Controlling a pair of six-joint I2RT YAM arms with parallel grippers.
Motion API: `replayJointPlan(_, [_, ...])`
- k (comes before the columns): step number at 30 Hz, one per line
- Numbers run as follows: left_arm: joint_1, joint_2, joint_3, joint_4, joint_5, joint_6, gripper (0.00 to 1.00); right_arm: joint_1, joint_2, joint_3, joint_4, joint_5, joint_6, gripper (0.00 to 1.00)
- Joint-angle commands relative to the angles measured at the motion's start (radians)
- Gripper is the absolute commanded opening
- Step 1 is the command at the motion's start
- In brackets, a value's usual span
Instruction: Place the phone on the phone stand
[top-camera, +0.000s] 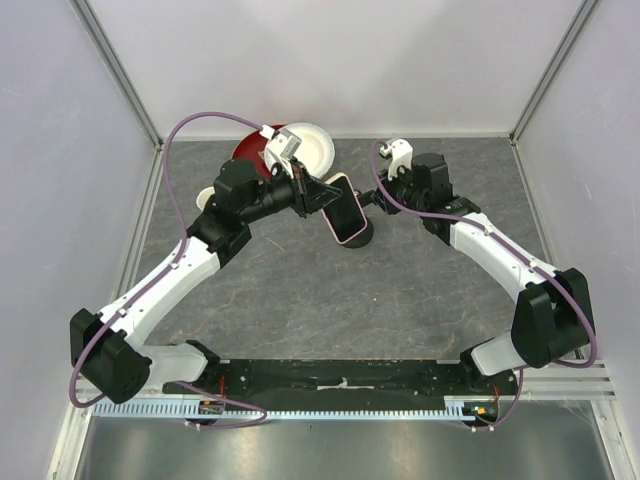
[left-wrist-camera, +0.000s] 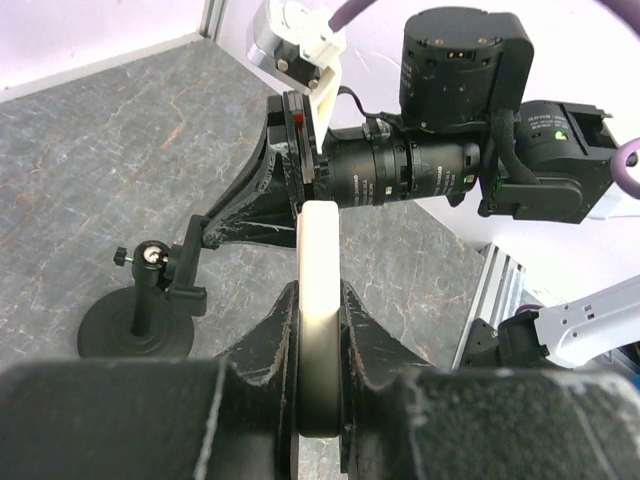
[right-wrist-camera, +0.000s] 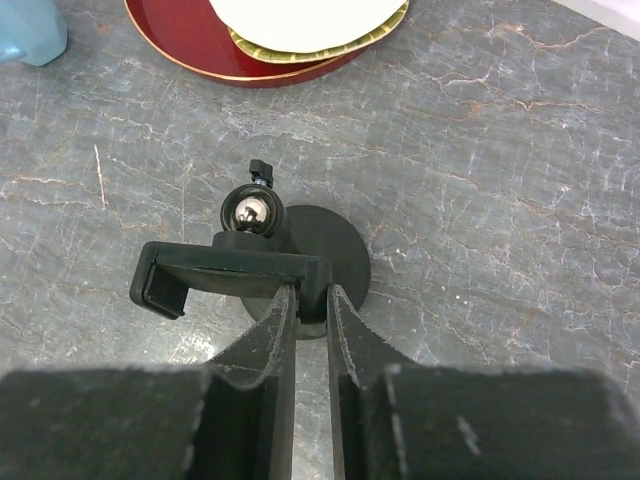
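In the top view the phone, with a black screen and a pale rim, hangs tilted just above the phone stand. My left gripper is shut on its left edge. In the left wrist view the phone shows edge-on between the fingers of the left gripper, and the phone stand sits lower left. My right gripper is shut on the right end of the stand's bracket, above the round base. The right gripper is right of the phone.
A dark red plate and a white plate lie at the back, behind the left gripper. The same red plate and the cream plate appear in the right wrist view, with a light-blue object at its far left.
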Motion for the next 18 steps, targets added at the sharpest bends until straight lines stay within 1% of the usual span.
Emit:
replayJointPlan(1, [-0.009,0.005,0.061,0.064,0.000,-0.036,0.02,0.003,0.026,0.024,-0.047,-0.046,0.029,0.08])
replayJointPlan(2, [-0.009,0.009,0.063,0.064,-0.005,-0.036,0.02,0.003,0.022,0.024,-0.043,-0.043,0.031,0.18])
replayJointPlan(4, [-0.011,0.012,0.072,0.064,-0.011,-0.030,0.02,0.003,0.005,0.015,-0.030,-0.044,0.031,0.29])
replayJointPlan(5, [-0.011,0.011,0.075,0.064,-0.012,-0.027,0.02,0.003,0.000,0.011,-0.026,-0.044,0.054,0.38])
replayJointPlan(8, [-0.011,0.015,0.089,0.061,-0.026,-0.023,0.02,0.003,-0.020,-0.004,-0.007,-0.042,0.063,0.46])
replayJointPlan(13, [-0.011,0.012,0.087,0.055,-0.035,-0.018,0.02,0.003,-0.049,-0.042,0.029,-0.039,0.065,0.49])
replayJointPlan(16, [-0.011,0.009,0.083,0.050,-0.034,-0.016,0.02,0.003,-0.055,-0.051,0.048,-0.024,0.065,0.49])
replayJointPlan(18, [-0.011,0.008,0.081,0.047,-0.032,-0.013,0.02,0.003,-0.052,-0.052,0.054,-0.016,0.063,0.47])
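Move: The right fingers are shut on the right-hand end of the phone stand's clamp, whose middle lies about 2 cm back and 3 cm left of the hand, at its height. The stand's base is some 2 cm left, level fore and aft, and 12 cm below; the white plate is roughly 22 cm ahead, 19 cm left and 11 cm below. From the left hand, holding the phone, the clamp is about 9 cm ahead, 5 cm right and 14 cm below. After a brief hold on the end of the clamp, the right fingers open from nearly shut to about half wide and let the phone stand go, the hand then easing back and down from the clamp by about 2 cm in all while tipping down some 5 degrees. The left hand stays above and short of the stand, keeping its pinch on the phone and shifting by less than 1 cm, with the wrist hardly turning. ##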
